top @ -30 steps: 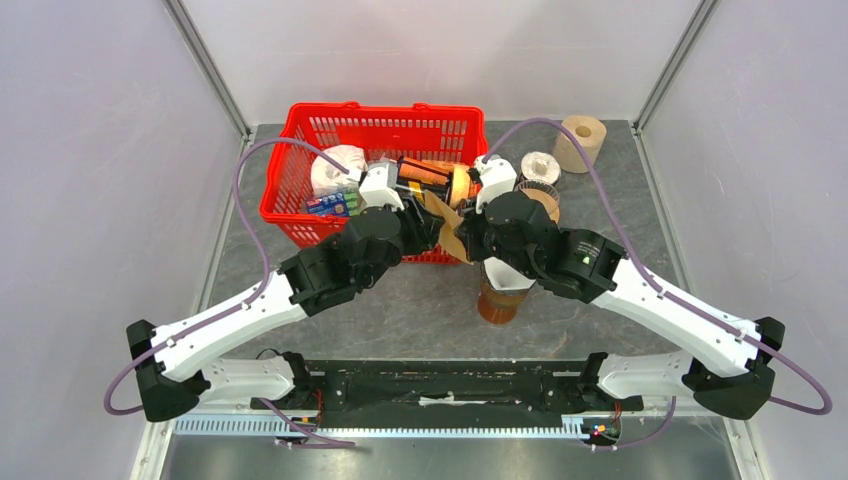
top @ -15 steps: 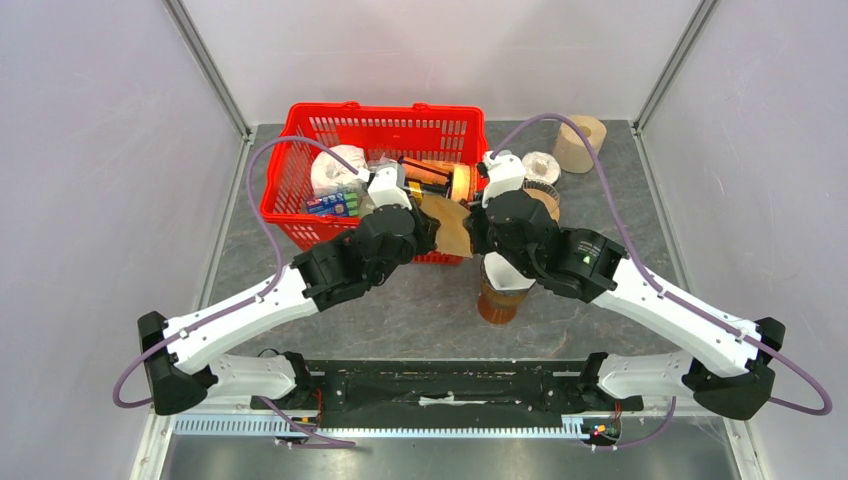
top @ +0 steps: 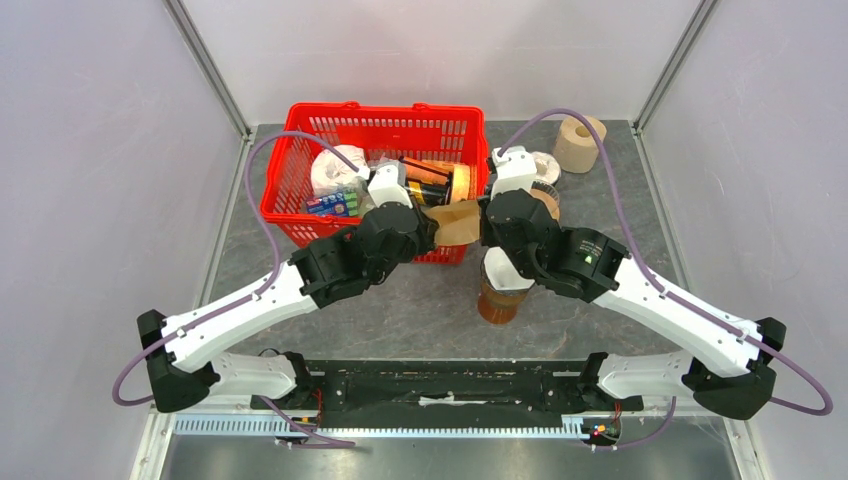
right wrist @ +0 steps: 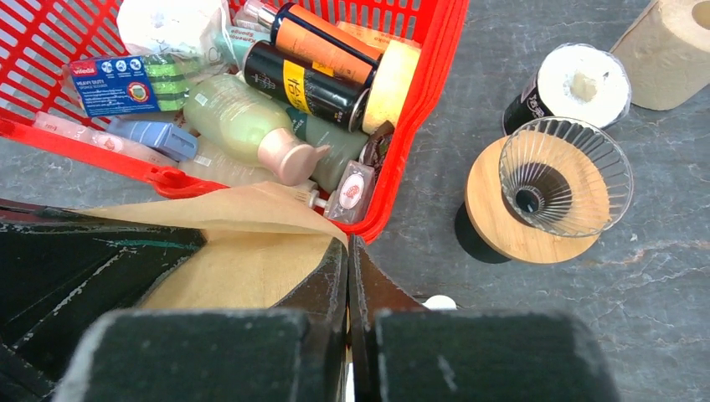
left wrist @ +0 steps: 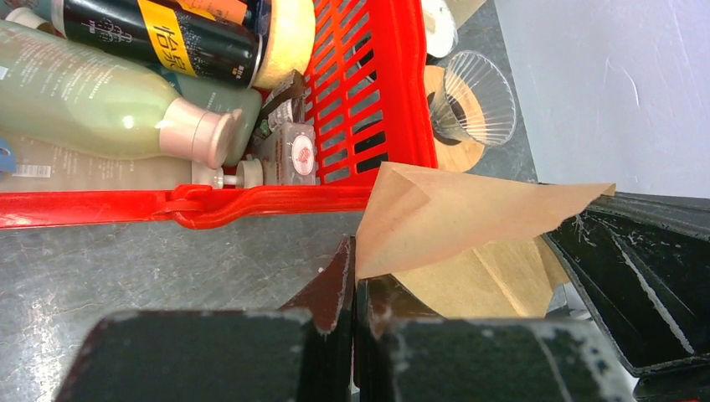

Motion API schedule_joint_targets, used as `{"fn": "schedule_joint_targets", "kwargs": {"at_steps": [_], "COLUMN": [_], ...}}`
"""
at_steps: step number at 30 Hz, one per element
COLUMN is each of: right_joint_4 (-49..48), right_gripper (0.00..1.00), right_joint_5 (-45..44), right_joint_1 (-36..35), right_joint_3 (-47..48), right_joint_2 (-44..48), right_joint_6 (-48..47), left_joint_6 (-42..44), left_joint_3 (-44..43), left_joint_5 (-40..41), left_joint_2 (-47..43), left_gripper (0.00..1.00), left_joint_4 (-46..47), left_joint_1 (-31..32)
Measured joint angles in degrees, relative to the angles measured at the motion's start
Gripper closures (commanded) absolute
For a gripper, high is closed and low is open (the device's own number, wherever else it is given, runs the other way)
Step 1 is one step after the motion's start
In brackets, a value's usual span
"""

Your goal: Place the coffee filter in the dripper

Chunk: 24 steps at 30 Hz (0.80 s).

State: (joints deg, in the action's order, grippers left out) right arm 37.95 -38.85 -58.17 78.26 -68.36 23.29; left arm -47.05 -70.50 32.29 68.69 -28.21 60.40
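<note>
A brown paper coffee filter (top: 456, 222) hangs in the air over the front rim of the red basket, stretched between my two grippers. My left gripper (top: 432, 226) is shut on its left edge; the left wrist view shows the paper (left wrist: 469, 222) pinched at the fingertips (left wrist: 343, 268). My right gripper (top: 482, 222) is shut on the opposite edge, with the filter (right wrist: 243, 251) running into its jaws. The dripper (right wrist: 561, 180), a ribbed glass cone on a round wooden base, stands on the table right of the basket. From above, the dripper (top: 545, 198) is partly hidden behind the right arm.
The red basket (top: 380, 125) holds bottles, packets and a paper roll. A white roll on a black can (top: 541, 165) and a beige paper roll (top: 580, 143) stand behind the dripper. An orange jar with a white lid (top: 500, 295) sits under the right arm.
My left gripper has shut on the filter's free edge. My right gripper has shifted slightly toward the back, and the filter now spreads flat between my grippers.
</note>
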Motion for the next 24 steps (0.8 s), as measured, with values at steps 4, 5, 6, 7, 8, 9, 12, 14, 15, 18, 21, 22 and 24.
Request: {"fn": "schedule_joint_targets", "kwargs": {"at_steps": [4,5,6,7,8,9,12,14,15,18,21,22,24], "right_joint_4": [0.8,1.2,1.5,1.8,2.2,2.5,3.4,3.9,4.0,4.3,5.3,5.9,7.0], "right_gripper": [1.00,1.00,1.00,1.00,1.00,1.00,1.00,1.00,1.00,1.00,1.00,1.00,1.00], "right_joint_5": [-0.3,-0.6,-0.8,-0.9,-1.0,-1.0,-0.9,-0.1,0.2,2.8,6.2,7.7,9.3], "right_joint_1": [0.0,0.0,0.0,0.1,0.2,0.3,0.8,1.6,2.0,5.2,10.4,12.8,16.0], "right_joint_3": [0.4,0.7,0.9,1.0,1.1,1.3,1.9,2.6,2.8,3.6,4.3,4.9,5.9], "right_joint_2": [-0.2,-0.4,-0.4,-0.5,-0.5,-0.5,-0.5,-0.5,-0.5,-0.5,-0.3,-0.3,-0.4], "right_joint_6": [-0.5,-0.6,-0.6,-0.6,-0.8,-0.8,-0.9,-0.9,-0.8,-0.8,-0.8,-0.8,-0.9], "left_joint_6": [0.0,0.0,0.1,0.3,0.4,0.8,2.9,4.6,5.1,7.0,8.2,8.4,8.9], "left_joint_3": [-0.7,-0.8,-0.9,-0.9,-0.9,-1.0,-1.0,-1.0,-1.0,-0.3,1.3,1.9,3.5], "left_joint_5": [-1.1,-1.2,-1.4,-1.5,-1.8,-2.5,-5.4,-9.1,-10.6,-16.2,-18.8,-18.9,-18.7], "left_joint_2": [0.5,0.6,0.6,0.6,0.6,0.6,0.6,0.5,0.4,-1.1,-4.6,-5.8,-9.0], "left_gripper": [0.81,0.74,0.69,0.62,0.53,0.44,0.18,0.16,0.16,0.15,0.14,0.14,0.14], "left_joint_4": [-0.7,-1.0,-1.1,-1.4,-1.7,-1.9,-1.6,-0.5,0.1,3.0,4.8,5.0,5.7], "left_joint_1": [0.0,0.0,0.0,0.0,0.0,0.0,0.0,0.0,0.0,0.0,0.0,0.0,0.0]}}
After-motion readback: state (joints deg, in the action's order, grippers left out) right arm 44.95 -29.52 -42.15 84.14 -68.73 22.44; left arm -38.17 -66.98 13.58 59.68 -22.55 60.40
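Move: The brown filter is stretched between both closed grippers, its middle some 4 cm right of the left hand and 2 cm ahead; the red basket lies about 11 cm ahead and 10 cm left of the left hand. From the right hand, the glass dripper stands about 7 cm ahead, 12 cm right and 14 cm below, with the white-topped can roughly 9 cm beyond it; the dripper with the white filter is some 5 cm back and 5 cm right, a similar drop below. Open the left gripper wide to let go of the brown filter, then draw it back about 5 cm and up about 4, swinging briefly right and turning some 20 degrees clockwise. Keep the right fingers pinched on the filter, hold nearly still until the left is open, then carry it right about 6 cm and forward a little less, towards the glass dripper. ##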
